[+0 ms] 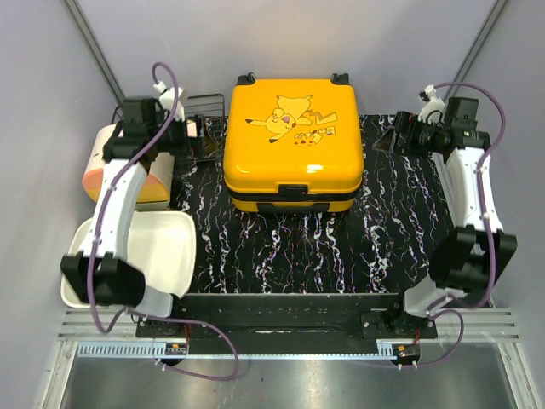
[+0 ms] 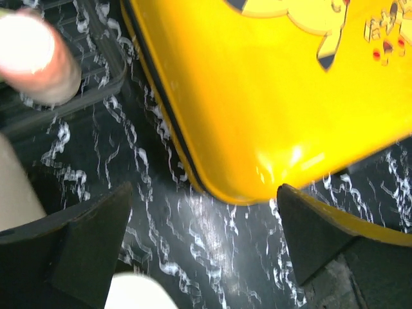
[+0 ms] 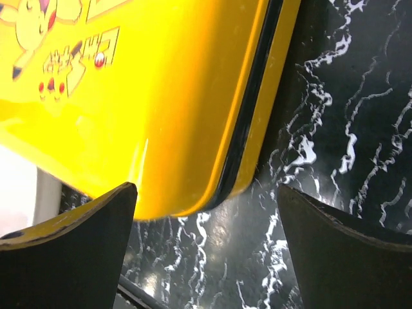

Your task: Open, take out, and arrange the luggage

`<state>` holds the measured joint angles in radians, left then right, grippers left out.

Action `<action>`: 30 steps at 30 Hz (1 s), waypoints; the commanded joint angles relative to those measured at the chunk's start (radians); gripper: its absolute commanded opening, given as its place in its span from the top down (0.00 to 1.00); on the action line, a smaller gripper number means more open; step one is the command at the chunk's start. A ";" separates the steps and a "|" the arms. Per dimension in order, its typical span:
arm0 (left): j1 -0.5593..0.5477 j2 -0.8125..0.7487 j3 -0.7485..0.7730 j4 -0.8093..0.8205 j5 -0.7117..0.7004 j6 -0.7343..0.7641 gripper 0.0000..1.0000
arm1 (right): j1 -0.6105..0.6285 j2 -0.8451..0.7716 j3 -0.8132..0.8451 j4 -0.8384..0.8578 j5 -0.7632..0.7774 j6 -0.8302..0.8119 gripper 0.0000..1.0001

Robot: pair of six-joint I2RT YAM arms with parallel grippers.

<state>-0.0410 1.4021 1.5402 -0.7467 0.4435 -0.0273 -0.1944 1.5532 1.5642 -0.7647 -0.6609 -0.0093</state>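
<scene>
The luggage (image 1: 294, 141) is a yellow hard-shell suitcase with a cartoon print. It lies flat and closed on the black marbled mat (image 1: 298, 247), handle side facing the arms. My left gripper (image 1: 197, 136) hovers just off its left side, open and holding nothing. The left wrist view shows a rounded corner of the luggage (image 2: 277, 96) above the gap of the left gripper (image 2: 203, 188). My right gripper (image 1: 387, 141) hangs beside the case's right side, also open and empty. In the right wrist view a corner of the luggage (image 3: 129, 96) with its dark seam sits ahead of the right gripper (image 3: 206, 188).
A white tray (image 1: 174, 247) lies at the front left under my left arm. A cream-and-orange round container (image 1: 98, 166) stands behind it. A black wire rack (image 1: 209, 106) sits at the case's back left corner. Grey walls close in both sides.
</scene>
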 commanded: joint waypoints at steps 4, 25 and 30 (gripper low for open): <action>0.001 0.277 0.185 0.303 0.165 -0.094 0.01 | 0.003 0.240 0.177 0.194 -0.146 0.209 0.00; -0.213 0.853 0.465 0.577 0.445 -0.412 0.06 | -0.082 0.450 0.275 0.240 -0.344 0.193 0.00; -0.316 0.850 0.426 0.544 0.465 -0.329 0.06 | -0.126 0.461 0.284 0.203 -0.356 0.161 0.00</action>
<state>-0.1120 2.1986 1.9884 -0.1844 0.7067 -0.4194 -0.2916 2.0430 1.8317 -0.5476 -0.9722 0.1871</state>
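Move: Over the strip left of the closed yellow luggage, the left hand has the case's middle about 10 cm ahead, 22 cm to its right and 18 cm below. From that same hand the wire rack is some 25 cm ahead and 12 cm left, the pink bin about 10 cm ahead and 21 cm left, both low on the table. For the right hand, the luggage's middle lies roughly 7 cm ahead, 21 cm left and 15 cm lower. Sweeping forward about 20 cm along the luggage's left side, the left hand sinks and works some 10 cm right until its wide-open fingers bear on the far part of the lid's left edge, rolling right side up about 25 degrees. The open right hand goes forward 11 cm and down 5 beside the case's right side, rolls left side up, then backs off slightly rightward. ##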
